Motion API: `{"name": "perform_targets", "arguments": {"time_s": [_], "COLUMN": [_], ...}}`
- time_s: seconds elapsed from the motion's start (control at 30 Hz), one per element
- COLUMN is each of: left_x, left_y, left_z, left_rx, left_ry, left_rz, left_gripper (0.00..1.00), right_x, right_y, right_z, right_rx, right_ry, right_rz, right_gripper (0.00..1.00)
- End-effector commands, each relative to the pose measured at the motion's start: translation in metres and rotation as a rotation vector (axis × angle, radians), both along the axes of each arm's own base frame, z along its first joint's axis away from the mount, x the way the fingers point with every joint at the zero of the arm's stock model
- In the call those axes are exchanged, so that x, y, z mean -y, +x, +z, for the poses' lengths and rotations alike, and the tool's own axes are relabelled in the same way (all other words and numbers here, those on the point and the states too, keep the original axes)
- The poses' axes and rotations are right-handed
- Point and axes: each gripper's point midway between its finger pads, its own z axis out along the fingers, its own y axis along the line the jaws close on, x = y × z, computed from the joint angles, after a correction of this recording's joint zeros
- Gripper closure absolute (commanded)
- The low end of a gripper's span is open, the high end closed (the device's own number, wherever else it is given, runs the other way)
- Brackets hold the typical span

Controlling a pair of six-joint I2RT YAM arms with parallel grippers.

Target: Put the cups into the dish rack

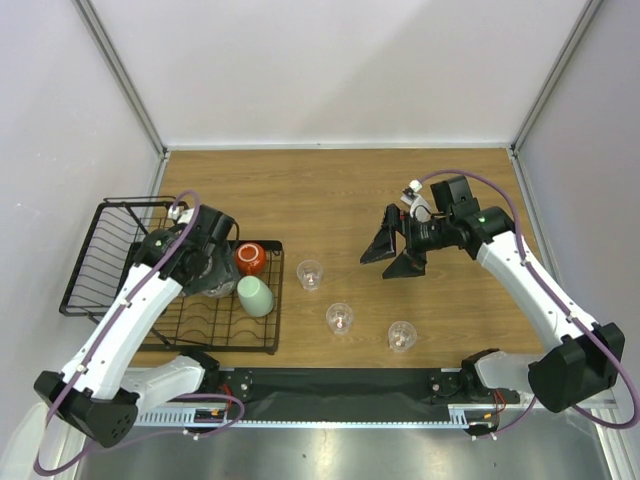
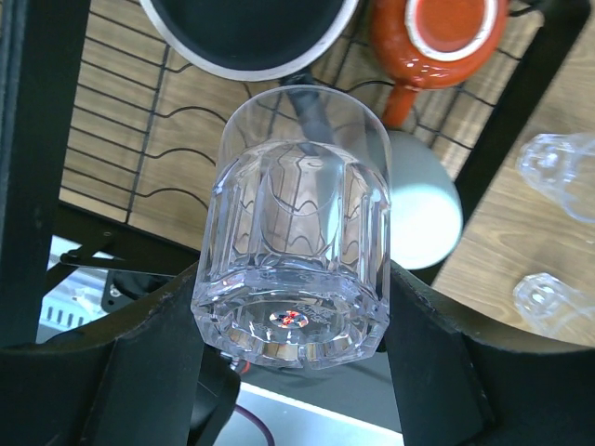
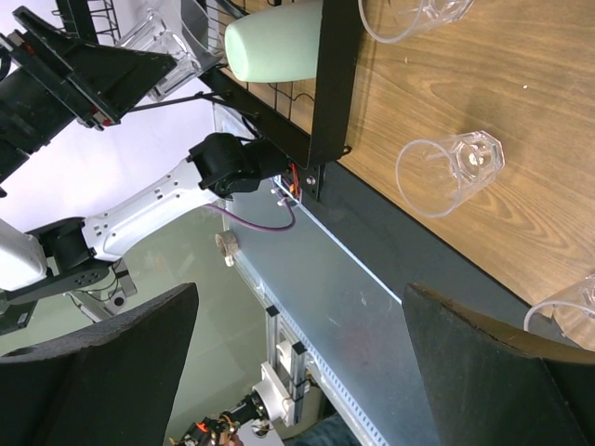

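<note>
The black wire dish rack (image 1: 100, 270) sits at the table's left. On its grid lie an orange-red cup (image 1: 250, 258), a pale mint-green cup (image 1: 255, 296) and a dark mug (image 2: 246, 32). My left gripper (image 1: 205, 272) hovers over the rack, shut on a clear tumbler (image 2: 293, 232) held between its fingers (image 2: 139, 372). Three clear tumblers stand on the wood right of the rack (image 1: 310, 273), (image 1: 340, 318), (image 1: 402, 336). My right gripper (image 1: 392, 250) hangs open and empty above the table, beyond those tumblers. Its wrist view shows those three tumblers and the mint cup (image 3: 274, 42).
The rack's taller basket end (image 1: 130, 215) is at the far left by the wall. The rack's near frame bar (image 3: 330, 84) borders the wood. A black strip and metal rail (image 1: 340, 385) run along the table's near edge between the arm bases.
</note>
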Motion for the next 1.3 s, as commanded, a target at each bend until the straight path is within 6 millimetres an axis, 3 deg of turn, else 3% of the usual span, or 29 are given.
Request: {"name": "perform_targets", "arguments": {"time_s": [0.0,1.27], "left_x": [-0.021,-0.020], "left_y": [-0.019,-0.049], "left_z": [-0.006,-0.046], "left_rx": [-0.077,-0.209], "left_ry": [0.089,0.062], "left_rz": [0.032,0.064], "left_gripper": [1.00,0.99], "right_x": [-0.002,0.005], "right_y": [0.004,0.009], "right_z": [0.000,-0.013], "right_rx": [0.018,-0.003], "right_ry": [0.012,0.002], "right_rz": [0.014,0.035], "right_gripper": [0.00,0.00]}}
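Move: The left hand still grips a clear glass above the rack; the free spot for it lies about 4 cm back and 10 cm below. The green cup stands about 8 cm to the hand's right and 2 cm back, the red mug 7 cm ahead and 7 cm right, the black mug 8 cm ahead and 4 cm left, all some 8 cm lower. From the idle right hand, that spot is roughly 43 cm left, 5 cm back and 15 cm down. The left hand lowers the gripped glass about 5 cm, easing back some 2.5 cm, towards the spot beside the green cup. ##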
